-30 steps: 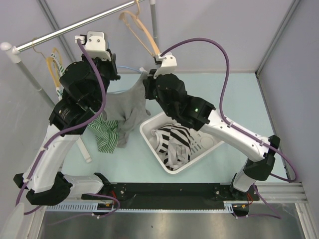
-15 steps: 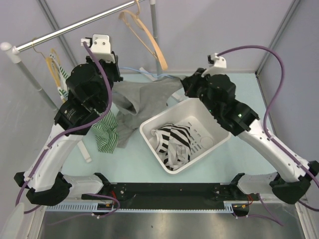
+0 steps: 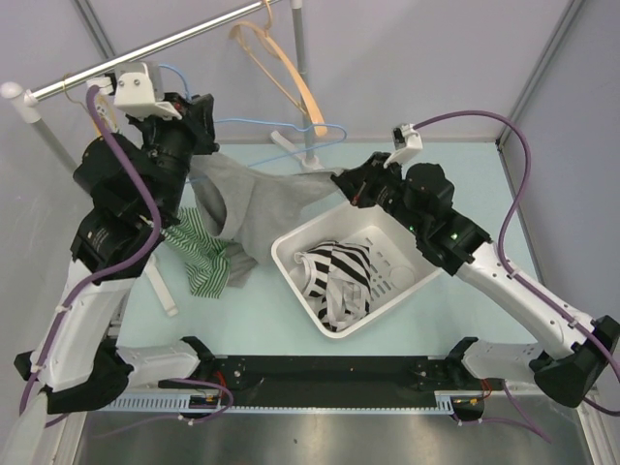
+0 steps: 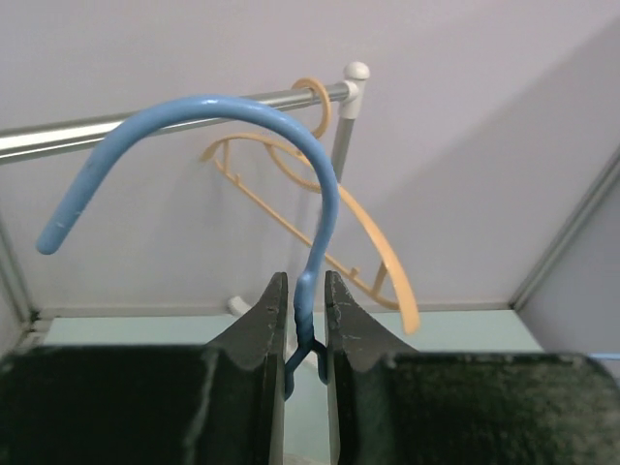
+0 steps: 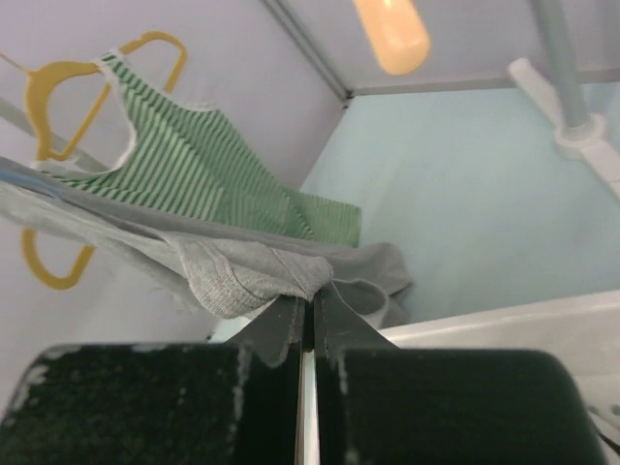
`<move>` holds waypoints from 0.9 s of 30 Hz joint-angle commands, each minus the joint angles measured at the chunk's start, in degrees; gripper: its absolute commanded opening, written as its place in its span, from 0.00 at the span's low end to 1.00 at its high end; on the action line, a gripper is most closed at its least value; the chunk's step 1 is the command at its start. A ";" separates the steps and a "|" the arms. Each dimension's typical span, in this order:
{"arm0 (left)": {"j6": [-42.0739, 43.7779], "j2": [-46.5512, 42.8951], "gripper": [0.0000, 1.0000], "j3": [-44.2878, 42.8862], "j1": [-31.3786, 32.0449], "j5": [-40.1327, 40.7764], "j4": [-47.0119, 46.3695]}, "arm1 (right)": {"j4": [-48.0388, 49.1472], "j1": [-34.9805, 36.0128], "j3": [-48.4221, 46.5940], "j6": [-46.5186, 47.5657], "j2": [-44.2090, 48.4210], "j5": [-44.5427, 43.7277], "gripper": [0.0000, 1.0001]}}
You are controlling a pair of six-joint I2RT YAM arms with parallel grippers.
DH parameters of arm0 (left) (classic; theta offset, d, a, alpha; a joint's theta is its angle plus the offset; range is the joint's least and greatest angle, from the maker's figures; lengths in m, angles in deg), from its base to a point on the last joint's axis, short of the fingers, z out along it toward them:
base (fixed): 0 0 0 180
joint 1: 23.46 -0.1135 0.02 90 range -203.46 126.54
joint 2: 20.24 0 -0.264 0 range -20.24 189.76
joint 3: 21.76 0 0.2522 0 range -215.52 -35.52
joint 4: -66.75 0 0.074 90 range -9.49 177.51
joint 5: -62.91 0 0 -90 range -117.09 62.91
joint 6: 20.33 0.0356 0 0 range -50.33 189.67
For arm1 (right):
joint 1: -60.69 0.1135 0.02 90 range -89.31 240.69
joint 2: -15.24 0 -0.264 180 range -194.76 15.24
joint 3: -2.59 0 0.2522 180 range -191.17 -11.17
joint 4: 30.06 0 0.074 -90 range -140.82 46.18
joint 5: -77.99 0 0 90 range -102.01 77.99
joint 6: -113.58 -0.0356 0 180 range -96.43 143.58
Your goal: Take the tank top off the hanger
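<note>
My left gripper [image 3: 201,118] is shut on the neck of the blue wire hanger [image 3: 291,136], held high at the back left. In the left wrist view the blue hook [image 4: 315,184] rises from between the fingertips of that gripper [image 4: 305,286]. The grey tank top [image 3: 242,199] hangs below the hanger and stretches to the right. The hanger's right end shows bare wire. My right gripper [image 3: 345,184] is shut on an edge of the tank top [image 5: 242,271], which bunches at its fingertips [image 5: 310,302].
A white basket [image 3: 291,263] with a black-and-white striped garment [image 3: 334,276] stands under the right gripper. A green striped top [image 3: 203,260] hangs from the rail at the left. The metal rail [image 3: 174,44] carries an orange hanger [image 3: 286,73]; its pole foot [image 5: 581,136] stands behind the basket.
The left gripper has raised the blue hanger up and to the left. The right gripper has pulled the grey top right, away from the hanger, baring the hanger's right end.
</note>
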 commanded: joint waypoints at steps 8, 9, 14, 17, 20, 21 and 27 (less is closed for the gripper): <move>-21.48 -4.65 0.00 2.57 -0.37 -17.12 -11.89 | 22.31 5.83 -1.22 -6.76 -9.90 19.92 0.00; -22.38 -5.00 0.00 3.62 -0.45 -19.31 -14.95 | 21.61 6.62 -1.83 -6.06 -10.25 19.14 0.00; -25.72 -3.25 0.00 0.82 -0.45 -22.92 -15.69 | 19.33 3.30 -2.01 -6.23 -9.47 15.62 0.00; -29.23 -4.03 0.00 1.78 -0.54 -28.72 -18.75 | 18.09 -0.47 -4.20 -5.62 -9.64 16.75 0.00; -36.95 -6.31 0.00 5.64 -0.63 -33.74 -24.63 | 17.83 -2.42 -7.36 -5.53 -10.26 17.54 0.00; -39.24 -7.10 0.00 8.70 -0.72 -33.22 -26.65 | 17.91 -2.51 -8.07 -5.44 -10.87 18.07 0.00; -43.49 -11.86 0.00 15.50 -0.72 -24.87 -30.63 | 19.58 -1.37 -10.80 -5.61 -12.54 18.25 0.00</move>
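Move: I still hold the blue hanger by its neck in my left hand; the middle of the grey tank top is about 22 cm below that hand, 7 cm right and 5 back, and the hanger's right end sticks out roughly 21 cm right, level in depth. My right hand still pinches the top's gathered edge, the top's middle lying 17 cm left, 5 back, 5 below. From that hand, the tan hanger's end is 10 cm ahead, 5 left, 12 up; the basket is 30 below, 4 right and 2 back. My left hand keeps its grip on the hanger's neck and draws it back, right and up, about 12 cm in all, twisting it some 40 degrees clockwise as its left side dips. My right hand keeps the cloth pinched and goes left and a little back, turning counter-clockwise, then comes partly back right, forward and up, beneath the hanger's right end. ##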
